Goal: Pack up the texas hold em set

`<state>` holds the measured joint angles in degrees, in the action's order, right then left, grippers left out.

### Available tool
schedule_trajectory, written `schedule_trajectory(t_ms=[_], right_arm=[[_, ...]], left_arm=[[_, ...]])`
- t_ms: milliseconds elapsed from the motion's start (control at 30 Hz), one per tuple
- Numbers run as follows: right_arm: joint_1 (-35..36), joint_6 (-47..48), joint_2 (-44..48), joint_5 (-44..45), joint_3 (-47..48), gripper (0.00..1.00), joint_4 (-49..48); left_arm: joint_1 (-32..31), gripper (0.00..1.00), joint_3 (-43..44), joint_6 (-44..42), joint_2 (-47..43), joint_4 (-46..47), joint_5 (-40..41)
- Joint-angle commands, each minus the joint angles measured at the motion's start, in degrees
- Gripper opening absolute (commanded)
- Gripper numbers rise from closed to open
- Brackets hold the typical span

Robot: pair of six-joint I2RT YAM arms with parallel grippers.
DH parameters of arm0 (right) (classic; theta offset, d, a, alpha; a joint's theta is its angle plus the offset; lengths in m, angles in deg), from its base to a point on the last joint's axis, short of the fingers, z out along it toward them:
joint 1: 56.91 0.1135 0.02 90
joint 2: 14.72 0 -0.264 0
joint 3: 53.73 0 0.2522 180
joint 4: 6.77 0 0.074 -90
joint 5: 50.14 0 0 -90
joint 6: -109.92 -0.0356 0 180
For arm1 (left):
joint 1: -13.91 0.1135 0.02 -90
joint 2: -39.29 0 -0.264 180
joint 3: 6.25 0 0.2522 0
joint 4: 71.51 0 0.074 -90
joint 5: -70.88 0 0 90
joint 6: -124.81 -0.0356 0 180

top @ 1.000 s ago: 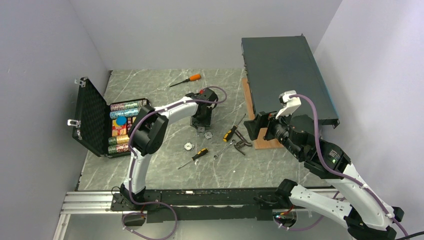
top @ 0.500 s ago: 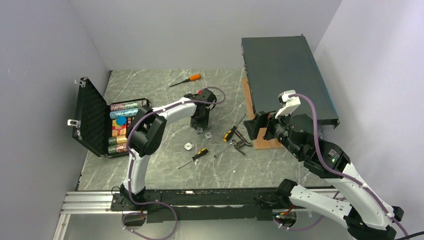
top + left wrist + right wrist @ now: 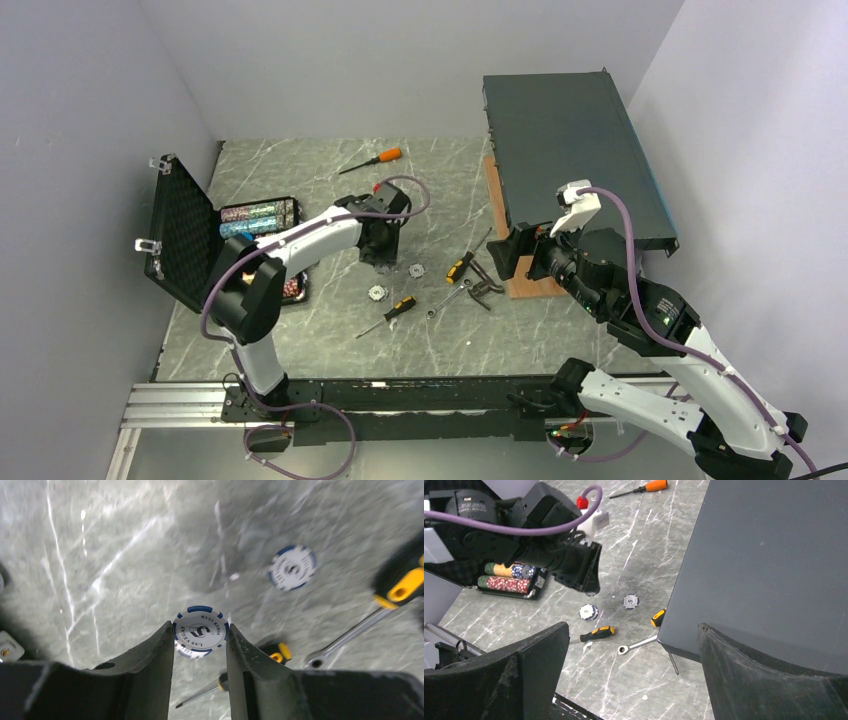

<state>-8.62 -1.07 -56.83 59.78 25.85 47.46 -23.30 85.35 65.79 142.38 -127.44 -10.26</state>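
The small black case [image 3: 183,232] stands open at the table's left, foam lid up, with rows of poker chips [image 3: 254,214] in its tray; my left arm hides part of the tray. My left gripper [image 3: 379,252] hangs over the table's middle, shut on a blue-and-white chip [image 3: 200,630] gripped by its edges above the surface. Two more loose chips lie flat nearby: one [image 3: 416,270] beside the gripper and one [image 3: 377,292] nearer the front. My right gripper [image 3: 508,254] hovers wide open by the corner of the dark rack box [image 3: 570,150], holding nothing.
A yellow-handled screwdriver [image 3: 392,311], a second one [image 3: 459,267], a ratchet wrench [image 3: 449,296] and hex keys [image 3: 486,284] lie mid-table. An orange-handled screwdriver [image 3: 372,160] lies at the back. The rack box rests on a wooden block [image 3: 530,288].
My left gripper closed on a chip, lifted it and shifted left toward the case, its elbow swinging down and left. The right arm stayed put.
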Motion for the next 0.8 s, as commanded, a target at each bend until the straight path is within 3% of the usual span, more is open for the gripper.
schedule_trajectory(t_ms=[0,233,767], right_arm=[[-0.12,0.03,-0.20,-0.73,0.66,1.00,-1.50],[-0.10,-0.40,-0.34,-1.58,-0.06,1.00,-2.48],[-0.05,-0.80,0.00,-1.51,-0.65,1.00,-2.23]], left_arm=[[-0.04,0.34,-6.33,1.54,-4.88,1.26,-0.13],[-0.21,0.34,-11.65,2.29,-7.09,3.32,-0.92],[-1.53,0.38,-12.11,2.88,-4.82,4.37,-1.46]])
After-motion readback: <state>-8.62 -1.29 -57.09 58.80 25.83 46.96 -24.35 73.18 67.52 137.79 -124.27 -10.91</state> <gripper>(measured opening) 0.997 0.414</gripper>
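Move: The chip stack I am bringing my pinched poker chip to lies about 5 cm back from my left hand, 2 cm to its left and 5 cm below. The lone chip is roughly 1 cm ahead and 7 cm to the right of that hand, and the short screwdriver is about 11 cm back, straight in line with it, both some 6 cm below. From my right hand the stack is around 7 cm ahead, 25 cm left and 31 cm down. Keeping the chip pinched flat between my fingertips, I swing my left hand back about 4.5 cm while carrying it some 3 cm left and 3 cm down towards the chip stack. Once low over the stack I ease about 1 cm back to the right and then hold there, fingers still closed on the chip's rim. ##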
